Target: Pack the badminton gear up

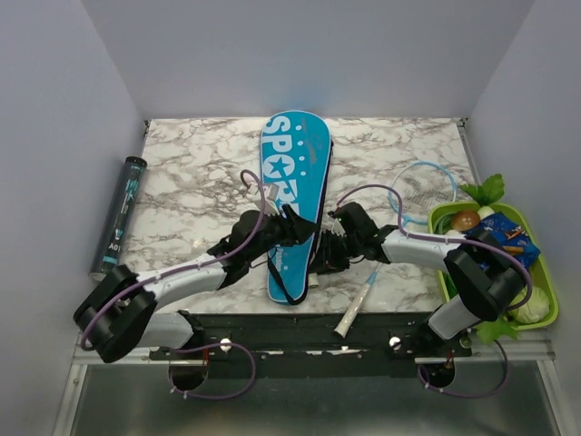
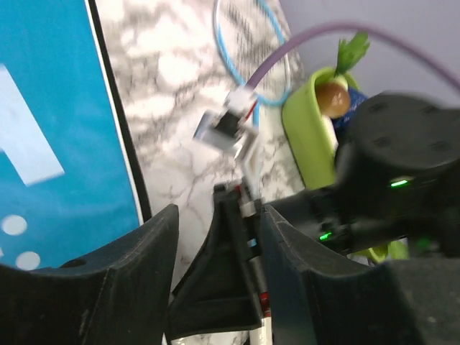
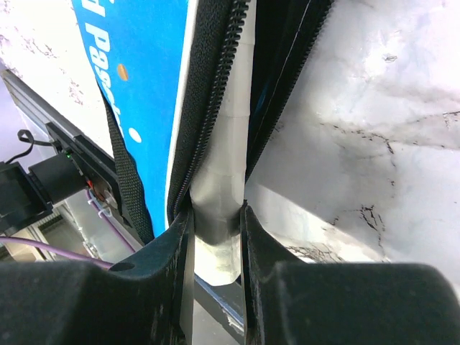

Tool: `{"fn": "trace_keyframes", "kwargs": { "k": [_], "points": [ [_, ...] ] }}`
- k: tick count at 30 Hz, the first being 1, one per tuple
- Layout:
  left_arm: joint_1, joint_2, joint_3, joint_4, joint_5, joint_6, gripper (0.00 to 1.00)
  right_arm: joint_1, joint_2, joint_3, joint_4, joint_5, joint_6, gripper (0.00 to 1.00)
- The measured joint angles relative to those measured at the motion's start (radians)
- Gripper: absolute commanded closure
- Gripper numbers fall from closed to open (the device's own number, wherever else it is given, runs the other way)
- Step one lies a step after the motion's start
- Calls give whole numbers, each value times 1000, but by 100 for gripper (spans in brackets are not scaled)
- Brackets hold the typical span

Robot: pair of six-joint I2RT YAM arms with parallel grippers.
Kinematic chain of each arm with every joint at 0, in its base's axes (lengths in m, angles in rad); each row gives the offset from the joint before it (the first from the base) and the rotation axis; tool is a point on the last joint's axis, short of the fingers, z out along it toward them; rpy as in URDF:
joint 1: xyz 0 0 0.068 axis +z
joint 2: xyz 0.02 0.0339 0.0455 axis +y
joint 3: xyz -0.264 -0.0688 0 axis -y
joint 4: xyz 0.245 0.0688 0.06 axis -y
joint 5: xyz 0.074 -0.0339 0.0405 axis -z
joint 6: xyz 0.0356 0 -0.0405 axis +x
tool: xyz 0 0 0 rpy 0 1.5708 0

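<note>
The cyan "SPORT" bag (image 1: 292, 173) lies lengthwise mid-table, its black zipper (image 3: 215, 93) parted at the near end. My right gripper (image 3: 215, 230) is shut on the white handle (image 3: 219, 205) of a racket whose rest is hidden inside the bag (image 3: 140, 86). It sits at the bag's near right edge (image 1: 325, 250). My left gripper (image 1: 292, 225) hovers over the bag's lower half, jaws apart (image 2: 219, 215), gripping nothing. A second light-blue racket (image 1: 370, 282) lies on the table to the right, with its hoop (image 2: 251, 57) by the tray and its handle near the front edge.
A green tray (image 1: 547, 292) of toy vegetables stands at the right edge, also visible from the left wrist (image 2: 305, 133). A black tube (image 1: 118, 213) lies along the left side of the marble table (image 1: 200, 173). The right arm (image 2: 392, 172) is close to my left gripper.
</note>
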Motion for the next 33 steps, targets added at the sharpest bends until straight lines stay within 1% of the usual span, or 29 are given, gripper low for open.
{"fn": "trace_keyframes", "kwargs": {
  "k": [2,3,4,7,9,12,13,16,20,28,33],
  "points": [
    [-10,-104,63,-144,-69,53,44,0,6,-2,6,0,0,96],
    [-13,-157,92,-212,-107,81,48,0,10,-2,11,0,0,96],
    [-13,-198,117,-274,-146,109,56,1,14,-3,15,0,0,96],
    [-9,-266,149,-417,-233,162,79,2,20,-5,25,0,0,96],
    [-7,-275,141,-503,-280,180,82,2,21,-5,27,-1,0,96],
    [-7,-259,90,-590,-311,189,98,2,22,-5,28,-1,0,96],
    [-7,-247,71,-613,-315,188,100,2,22,-5,29,-1,0,96],
    [-6,-199,25,-652,-318,188,100,2,22,-5,30,-2,0,96],
    [-6,-156,3,-669,-320,186,100,2,22,-5,31,-2,0,96],
    [-6,-126,3,-669,-340,195,100,2,22,-5,31,-2,1,96],
    [-6,-143,2,-693,-388,201,100,2,22,-5,31,-2,1,96]
  ]
}}
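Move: The bag's left edge, up beside where the strap begins, lies about 12 cm left of the open left hand, 2 cm back and some 10 cm below it. The racket handle in the right fingers is roughly 4 cm back, 5 cm right and 11 cm below the left hand; the strap is about 10 cm back, 8 cm left and 12 cm down. From the right hand that bag edge is some 17 cm left and 2 cm ahead, about level. The bag's left edge is where the left hand heads: from above the right side it lifts about 7 cm, swings left over the bag, then sinks to well below its starting height, ending some 12 cm left. Its fingers shut on the way and roll nearly 40 degrees to point more steeply down, the tips arriving right at the edge. The right hand stays put, still pinching the racket handle at the bag's open side. ##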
